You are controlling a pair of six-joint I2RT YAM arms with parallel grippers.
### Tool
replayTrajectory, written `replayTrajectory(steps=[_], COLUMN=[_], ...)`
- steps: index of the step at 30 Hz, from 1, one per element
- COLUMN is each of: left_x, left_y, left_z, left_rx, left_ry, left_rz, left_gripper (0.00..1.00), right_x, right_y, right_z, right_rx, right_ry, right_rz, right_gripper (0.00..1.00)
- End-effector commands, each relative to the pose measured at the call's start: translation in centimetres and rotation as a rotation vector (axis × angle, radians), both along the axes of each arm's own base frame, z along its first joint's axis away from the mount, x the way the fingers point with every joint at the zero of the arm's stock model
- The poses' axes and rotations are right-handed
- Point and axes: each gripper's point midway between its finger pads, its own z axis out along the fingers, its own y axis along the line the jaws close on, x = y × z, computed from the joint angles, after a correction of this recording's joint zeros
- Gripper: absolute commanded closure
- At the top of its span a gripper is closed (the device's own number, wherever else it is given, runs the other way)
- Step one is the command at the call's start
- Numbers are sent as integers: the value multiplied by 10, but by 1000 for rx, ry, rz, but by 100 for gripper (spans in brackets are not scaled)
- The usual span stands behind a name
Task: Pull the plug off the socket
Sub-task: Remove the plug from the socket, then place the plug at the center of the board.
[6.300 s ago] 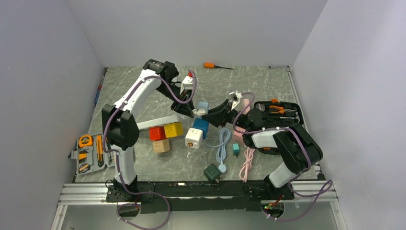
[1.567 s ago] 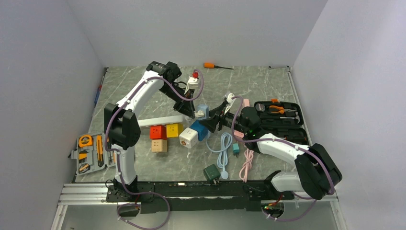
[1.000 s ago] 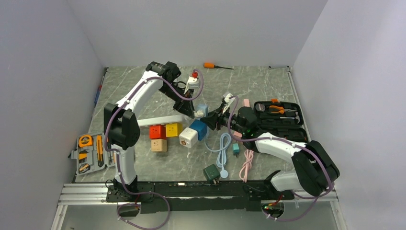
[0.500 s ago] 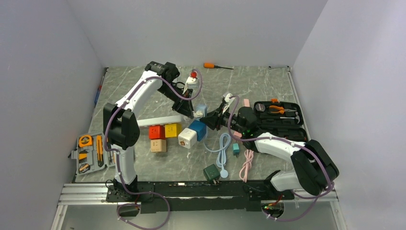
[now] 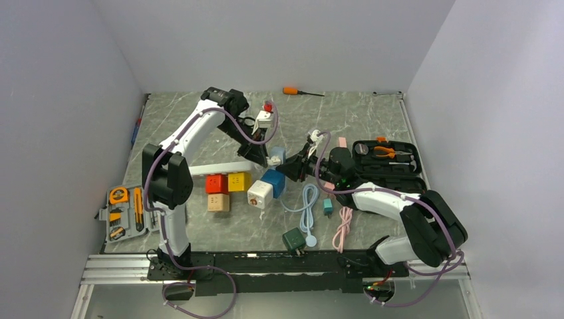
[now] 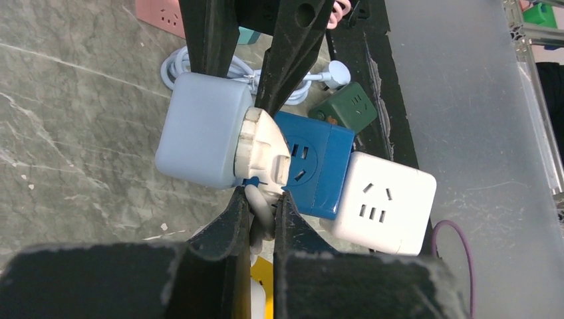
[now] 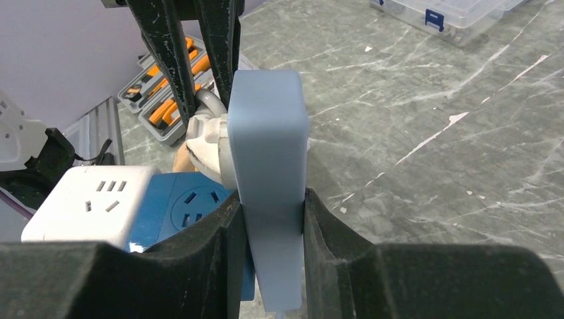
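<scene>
A light blue socket cube [image 6: 203, 129] is held off the table, with a white plug [image 6: 265, 154] seated in its side. My left gripper [image 6: 261, 197] is shut on the white cord stub right at the plug's base. My right gripper [image 7: 271, 199] comes in from the opposite side and is shut on the socket [image 7: 269, 149], one finger on each flat face. From the right wrist the plug [image 7: 209, 143] shows at the cube's left. From above, the socket [image 5: 279, 156] hangs mid-table between the left gripper [image 5: 266, 159] and the right gripper [image 5: 291, 166].
A dark blue cube [image 5: 274, 181] and a white cube [image 5: 260, 193] lie just below the held socket, with red [image 5: 216, 183], yellow [image 5: 239, 181] and tan [image 5: 218, 202] cubes to the left. A green adapter [image 5: 293, 238], coiled cables [image 5: 307, 206] and a tool case [image 5: 389, 159] lie nearby.
My right gripper's fingers have closed in on the light blue socket. Both grippers and the socket have drifted slightly. The plug still sits in the socket.
</scene>
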Motion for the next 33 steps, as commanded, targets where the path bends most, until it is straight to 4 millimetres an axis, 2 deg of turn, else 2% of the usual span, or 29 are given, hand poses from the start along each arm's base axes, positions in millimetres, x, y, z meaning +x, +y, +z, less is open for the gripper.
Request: replayTrajectory(steps=[1,11,16,20,23,25,27,30,33], left_x=[-51,-73,-86,-100,-102,-93,-76,-41,-4], left_y=[-16,-16,-13,-10,-9,-9,-8,0,16], left_z=[73,88,85,79,72,69,67,64,50], left_rx=[-239,-270,-265,-248,-224,-211,-203,-170,-127], left_ry=[8,-30,-25,-19,-21,-22,-29,-64,-94], left_rz=[-66,-104,-118,-138,-149,-136,-106,-41,28], left_gripper=[100,100,100,100,100,100,100,100,100], right_x=[35,76,87,93,93,88,80,69,61], right_y=[-11,-44,-60,-68,-66,-60,-55,-55,-55], right_z=[2,-27,-39,-39,-32,-26,-20,-16,-14], right_rx=[-38,-128,-137,-110,-88,-74,-59,-50,-42], right_ry=[2,69,90,88,71,61,38,18,19], right_rz=[-143,-352,-393,-401,-371,-330,-283,-250,-230], right_gripper=[100,100,100,100,100,100,100,100,100])
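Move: The left hand, gripping the white plug by its cord end, has the plug body about 2 cm to its right and 1 cm ahead. The light-blue socket strip is some 4 cm right, 3 cm ahead and slightly lower. From the right hand, which holds that strip, its middle is about 1 cm left and 1 cm above, the plug 3 cm left and 2 cm back, the blue cube 5 cm back and 3 cm left, the white cube 9 cm back and 7 cm left. Both hands keep their grips and strain apart almost in place for the first half, the left rolling some 10 degrees as it tugs the white plug in the light-blue strip. Then they spring apart: the left carries the plug back about 9 cm and up 5 before swinging some 4 cm forward again, while the right takes the strip about 6 cm forward, 6 to the right and 5 down, turning clockwise, then eases to a stop. ##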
